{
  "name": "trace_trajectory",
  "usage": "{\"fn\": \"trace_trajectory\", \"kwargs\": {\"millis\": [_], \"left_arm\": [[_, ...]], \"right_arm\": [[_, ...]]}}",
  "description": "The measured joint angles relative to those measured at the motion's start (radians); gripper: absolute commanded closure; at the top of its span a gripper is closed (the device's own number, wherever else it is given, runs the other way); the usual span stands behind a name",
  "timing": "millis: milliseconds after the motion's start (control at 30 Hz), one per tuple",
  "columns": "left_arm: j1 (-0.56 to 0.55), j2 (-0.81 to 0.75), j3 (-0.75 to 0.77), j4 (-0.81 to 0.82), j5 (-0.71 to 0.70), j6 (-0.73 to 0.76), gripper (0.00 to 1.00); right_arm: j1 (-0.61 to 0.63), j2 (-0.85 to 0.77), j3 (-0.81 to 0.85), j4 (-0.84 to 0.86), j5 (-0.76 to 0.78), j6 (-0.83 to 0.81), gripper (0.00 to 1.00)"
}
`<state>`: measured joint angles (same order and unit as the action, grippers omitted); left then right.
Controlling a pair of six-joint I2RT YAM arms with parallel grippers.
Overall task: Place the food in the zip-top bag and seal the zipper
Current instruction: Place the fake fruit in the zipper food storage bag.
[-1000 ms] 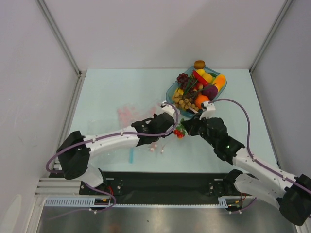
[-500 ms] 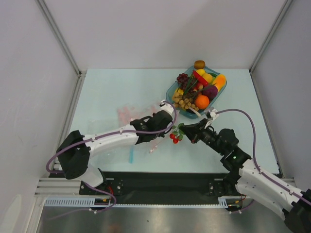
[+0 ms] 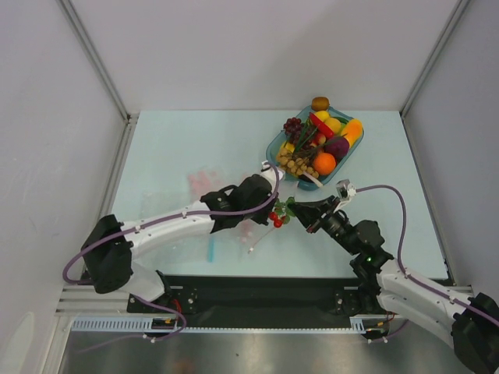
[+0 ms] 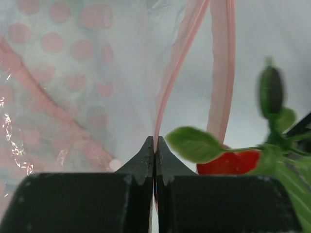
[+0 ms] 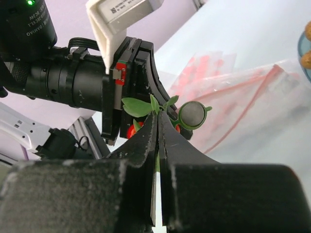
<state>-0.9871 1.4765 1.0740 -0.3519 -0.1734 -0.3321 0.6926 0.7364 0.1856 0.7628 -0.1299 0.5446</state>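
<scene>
My left gripper [image 3: 265, 209] [image 4: 155, 141] is shut on the pale-pink zipper [image 4: 171, 82] of the clear zip-top bag [image 3: 214, 204] and holds its mouth lifted. My right gripper [image 3: 300, 214] [image 5: 158, 116] is shut on the green stem of a red cherry sprig with leaves [image 3: 278, 216] [image 4: 228, 158] [image 5: 138, 108], held right beside the left gripper at the bag's mouth. The rest of the food lies in the teal tray [image 3: 274, 142]: orange [image 3: 324, 162], yellow lemon [image 3: 333, 123], tan grape bunch [image 3: 296, 164], purple piece [image 3: 337, 146].
A brown kiwi-like piece [image 3: 320, 103] lies behind the tray. A short light-blue strip [image 3: 210, 249] lies near the table's front edge. Grey walls and metal rails close in the sides and back.
My right gripper has lifted the cherry sprig slightly. My left gripper has lifted the bag's mouth edge slightly.
</scene>
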Motion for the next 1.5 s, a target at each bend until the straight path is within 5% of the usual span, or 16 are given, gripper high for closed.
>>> {"fn": "trace_trajectory", "kwargs": {"millis": [533,900,1100,1133,1200,1500], "left_arm": [[0.000,-0.112,-0.039,0.037,0.202,-0.008,1.00],[0.000,-0.216,-0.053,0.036,0.086,-0.008,1.00],[-0.022,-0.195,-0.051,0.029,0.048,0.003,1.00],[-0.031,-0.187,-0.049,0.023,0.039,0.004,1.00],[-0.048,-0.174,-0.049,0.010,0.017,0.009,1.00],[-0.057,-0.171,-0.036,-0.085,-0.218,-0.011,1.00]], "right_arm": [[0.015,0.126,-0.007,0.114,0.009,0.002,1.00],[0.031,0.232,0.152,-0.160,0.173,-0.023,1.00],[0.090,0.275,0.220,-0.271,0.284,-0.051,0.85],[0.098,0.277,0.222,-0.278,0.289,-0.056,0.59],[0.117,0.283,0.225,-0.300,0.301,-0.077,0.38],[0.158,0.235,0.268,-0.387,0.324,-0.146,0.37]]}}
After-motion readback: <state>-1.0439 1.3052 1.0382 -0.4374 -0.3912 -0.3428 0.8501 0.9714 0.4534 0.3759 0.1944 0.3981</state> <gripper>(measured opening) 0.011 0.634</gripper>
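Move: The right hand holds the leafy tomato bunch. The bag's open mouth, where it is going, has its middle about 5 cm ahead of that hand, 5 cm to its left and some 15 cm below. The fruit basket lies roughly 28 cm ahead and 11 cm right, about 18 cm lower, with its orange some 24 cm ahead and 13 cm right. From the left hand, pinching the mouth's upper edge, the mouth's middle is about 2 cm ahead and 7 cm down. The right fingers open and let go of the tomato bunch at the bag mouth, after carrying it about 5 cm forward and down, tipping down and rolling left side down some 20 degrees; the open hand then starts to rise. The left hand keeps its pinch on the mouth's edge, drawing back and right, lifting about 6 cm, then easing partway down and going left. ##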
